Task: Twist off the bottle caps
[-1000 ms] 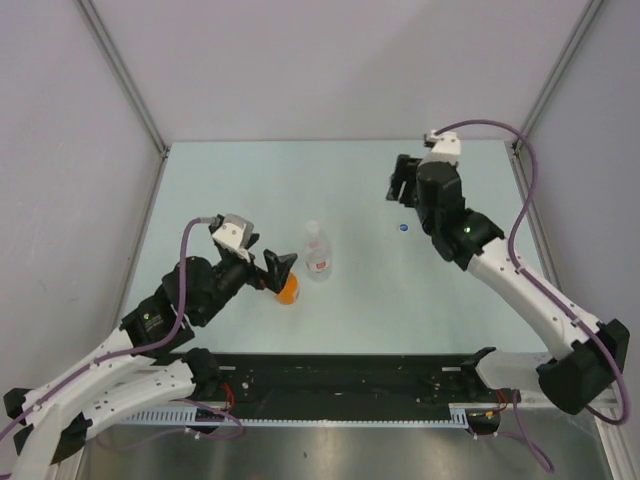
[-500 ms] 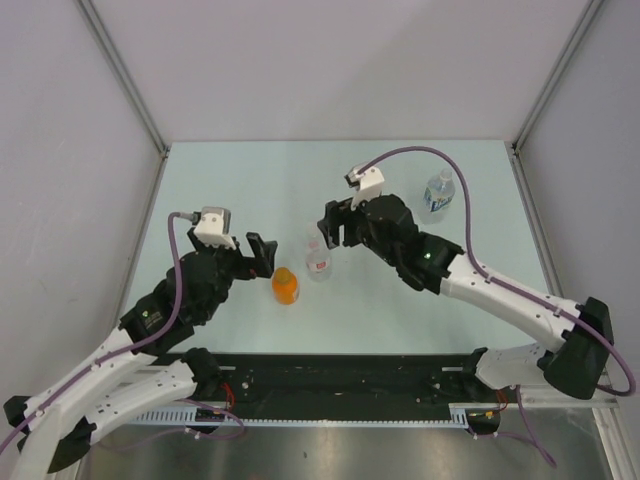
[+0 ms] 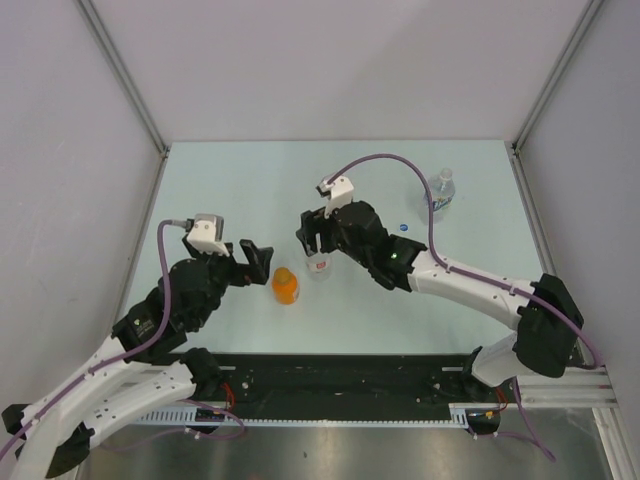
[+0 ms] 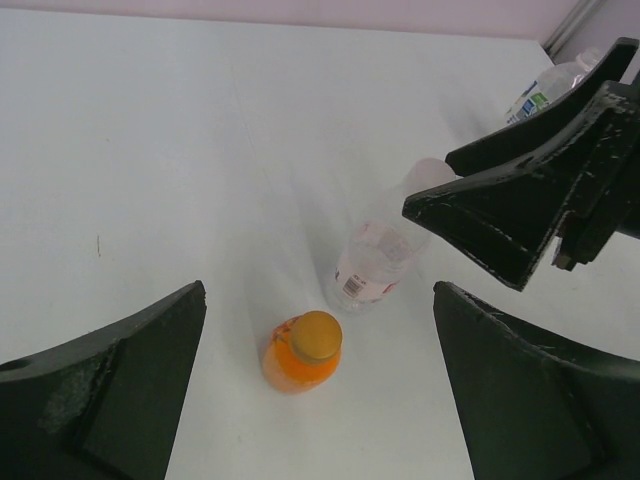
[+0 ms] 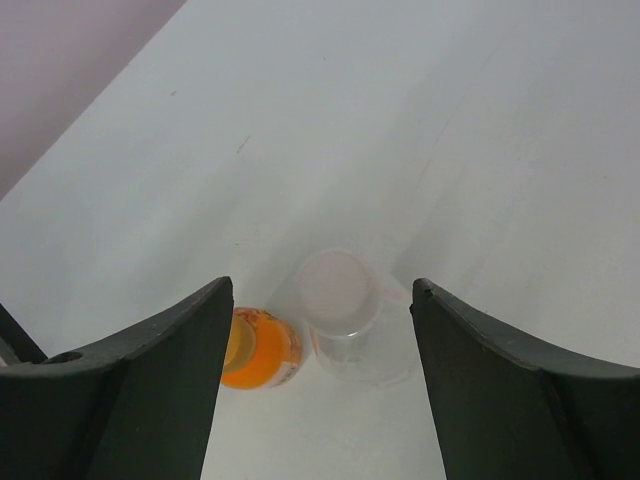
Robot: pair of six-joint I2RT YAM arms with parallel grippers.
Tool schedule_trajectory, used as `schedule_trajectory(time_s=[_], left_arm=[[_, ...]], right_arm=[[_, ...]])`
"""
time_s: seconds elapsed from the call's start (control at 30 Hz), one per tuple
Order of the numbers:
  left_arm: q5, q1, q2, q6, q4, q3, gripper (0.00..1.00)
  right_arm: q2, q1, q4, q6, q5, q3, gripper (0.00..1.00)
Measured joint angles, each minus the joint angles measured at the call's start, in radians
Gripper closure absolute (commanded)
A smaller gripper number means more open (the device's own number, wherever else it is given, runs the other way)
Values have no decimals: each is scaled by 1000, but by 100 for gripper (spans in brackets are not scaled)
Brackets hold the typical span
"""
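The orange bottle stands mid-table with its orange cap on. Just right of it stands the clear bottle with the red-white label, still wearing its white cap. My left gripper is open, left of the orange bottle and apart from it. My right gripper hovers open over the white cap, jaws on either side with gaps showing. A blue cap lies loose on the table. The clear bottle with the blue-white label stands at the back right.
The right arm stretches across the table from the right. Grey walls close the table at the back and sides. A black rail runs along the near edge.
My right arm swung from the back right to the middle, over the red-label bottle. My left gripper drew back to the left, away from the orange bottle.
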Motion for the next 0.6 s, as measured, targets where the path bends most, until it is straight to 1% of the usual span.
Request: schedule_trajectory(time_s=[0.17,0.27,0.3,0.4,0.43,0.6], left_arm=[[3,0,-7,1,-3,-16,0],[5,0,-7,2,-3,-20,0],[7,0,-9,2,-3,-21,0],[7,0,-19,3,-3,-26,0],[8,0,-22,3,-3,-27,0],[11,0,-27,11,-3,-27,0]], right_arm=[[56,0,12,1,19,0,28],[77,0,13,1,36,0,36],[80,0,14,2,42,0,44],[81,0,20,4,61,0,60],[80,0,26,2,71,0,62],[77,-2,34,7,101,0,70]])
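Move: Just beyond the right hand stands the clear bottle with the pale cap: about 2 cm ahead and 1 cm to the right, its middle some 12 cm below, its cap only about 3 cm below. The orange bottle is roughly 3 cm back, 7 cm left and 16 cm down; the loose blue cap lies some 13 cm ahead, 21 cm right, 21 cm down. From the left hand the clear bottle is about 10 cm ahead, 10 cm right, 15 cm down. Sinking about 3 cm while easing forward some 2 cm, the right hand brings its open fingers down around the clear bottle's pale cap. Near the bottom they close to roughly half their earlier gap and pinch the cap from both sides, with the wrist turning slightly clockwise, about 5 degrees, and the hand rising barely half a centimetre. ##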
